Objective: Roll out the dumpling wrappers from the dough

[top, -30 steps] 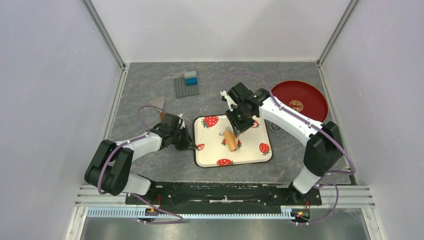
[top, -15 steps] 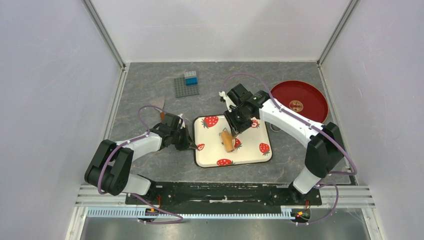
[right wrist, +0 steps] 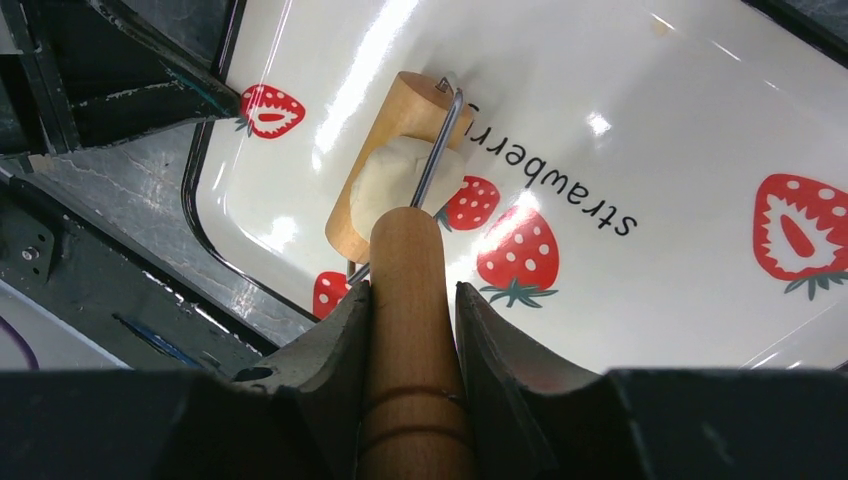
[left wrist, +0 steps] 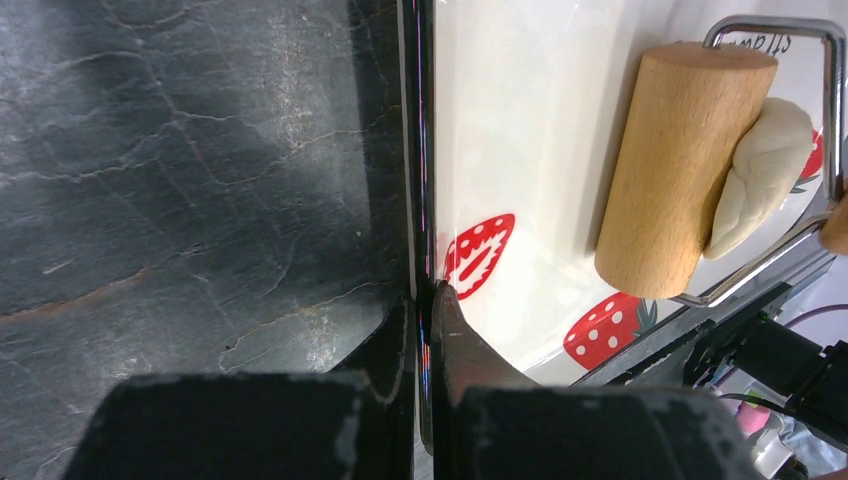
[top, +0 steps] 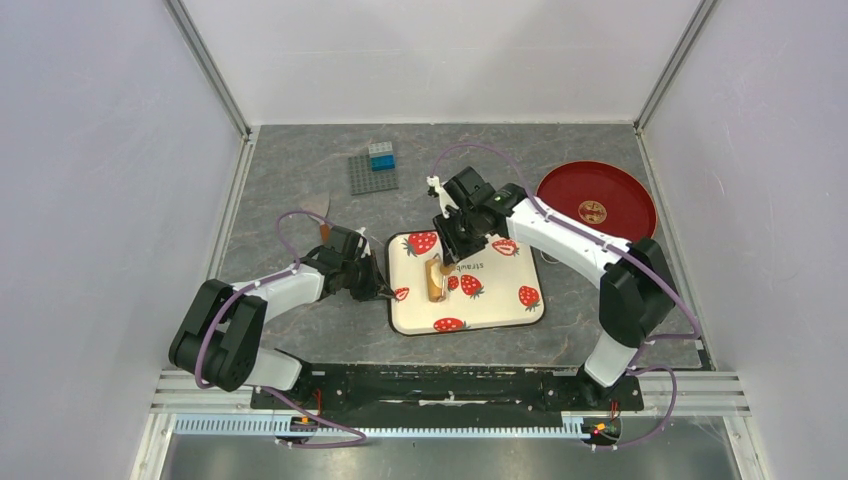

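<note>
A pale cream dough lump (left wrist: 758, 178) is over the white strawberry-print tray (top: 500, 300), stuck to the side of the tan wooden roller drum (left wrist: 680, 170). The dough also shows in the right wrist view (right wrist: 393, 175), stuck to the drum (right wrist: 400, 110). My right gripper (right wrist: 410, 300) is shut on the roller's wooden handle (right wrist: 405, 270), holding the roller (top: 434, 277) over the tray's left half. My left gripper (left wrist: 423, 300) is shut on the tray's left rim (left wrist: 418, 200); it also shows in the top view (top: 385, 292). No flat wrappers are in view.
A dark red round plate (top: 598, 200) with a small thing in it lies at the back right. A grey baseplate with a blue brick (top: 373, 168) sits at the back. A scraper (top: 318, 212) lies left of the tray.
My right gripper has moved left across the tray with the roller, from the tray's middle to its left half. The left arm has not moved.
</note>
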`<state>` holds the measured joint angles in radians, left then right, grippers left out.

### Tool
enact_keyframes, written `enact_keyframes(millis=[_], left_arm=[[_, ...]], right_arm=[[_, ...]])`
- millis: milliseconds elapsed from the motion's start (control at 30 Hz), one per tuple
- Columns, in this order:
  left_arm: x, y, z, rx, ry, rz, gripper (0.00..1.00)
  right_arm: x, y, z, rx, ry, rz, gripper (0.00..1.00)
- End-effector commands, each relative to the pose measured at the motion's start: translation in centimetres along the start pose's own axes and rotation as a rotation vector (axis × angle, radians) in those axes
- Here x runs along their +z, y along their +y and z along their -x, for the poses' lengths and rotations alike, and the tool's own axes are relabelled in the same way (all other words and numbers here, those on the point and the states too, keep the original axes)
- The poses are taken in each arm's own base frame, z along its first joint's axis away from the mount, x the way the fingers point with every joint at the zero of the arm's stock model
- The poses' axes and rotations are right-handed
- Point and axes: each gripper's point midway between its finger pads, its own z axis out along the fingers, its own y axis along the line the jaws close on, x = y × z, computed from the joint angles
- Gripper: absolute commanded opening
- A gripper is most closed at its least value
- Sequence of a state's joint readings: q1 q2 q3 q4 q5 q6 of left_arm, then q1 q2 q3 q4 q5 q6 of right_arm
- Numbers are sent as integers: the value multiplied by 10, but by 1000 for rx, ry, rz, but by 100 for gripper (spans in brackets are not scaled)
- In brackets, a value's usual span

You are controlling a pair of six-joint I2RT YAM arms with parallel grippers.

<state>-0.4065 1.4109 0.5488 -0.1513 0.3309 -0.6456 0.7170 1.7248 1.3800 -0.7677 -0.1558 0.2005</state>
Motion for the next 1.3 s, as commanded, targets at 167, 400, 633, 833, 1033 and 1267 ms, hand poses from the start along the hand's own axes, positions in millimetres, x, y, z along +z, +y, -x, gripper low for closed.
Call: enact_keyframes(millis=[167,400,633,833,1033,1267], left_arm=[[8,49,-31,21,72,201,2],[8,48,-32,23,73,201,2],[8,49,-32,21,75,202,2],[8,49,-32,21,75,203,2],[8,49,-32,21,78,205,2],[8,49,-32,21,78,205,2]], right_arm=[[-4,-60,-29,8,107,-204,0],[-25,-53,-9,21,32,-84,0],[-43,-47,9,-1,-49,-20,0],[-62,-41,25,-5,-134,42,0],[-71,-45,31,2,-162,35,0],[-62,-50,22,9,-146,37,0]])
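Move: The right hand holds the roller by its handle, with the dough clinging to the roller's side about 3 cm to the left and some 8 cm below, level fore and aft. The "strawberry" lettering is about 2 cm ahead, 3 cm right and 10 cm down; the tray's double strawberry is roughly 2 cm back, 4 cm right, equally low. For the left hand on the tray's left rim, the lettering lies about 15 cm right and 5 cm ahead, at nearly fingertip height. The right hand, fingers still clamped on the handle, sweeps the roller and clinging dough rightward across the tray from its left part towards the lettering, about 5 cm right and 2 cm forward and nearly level, then rises some 3 cm while easing another centimetre right, so that the roller comes off the tray over the lettering, the wrist hardly turning. The left fingers keep their pinch on the tray's left rim and hold it all but still against the stroke. ##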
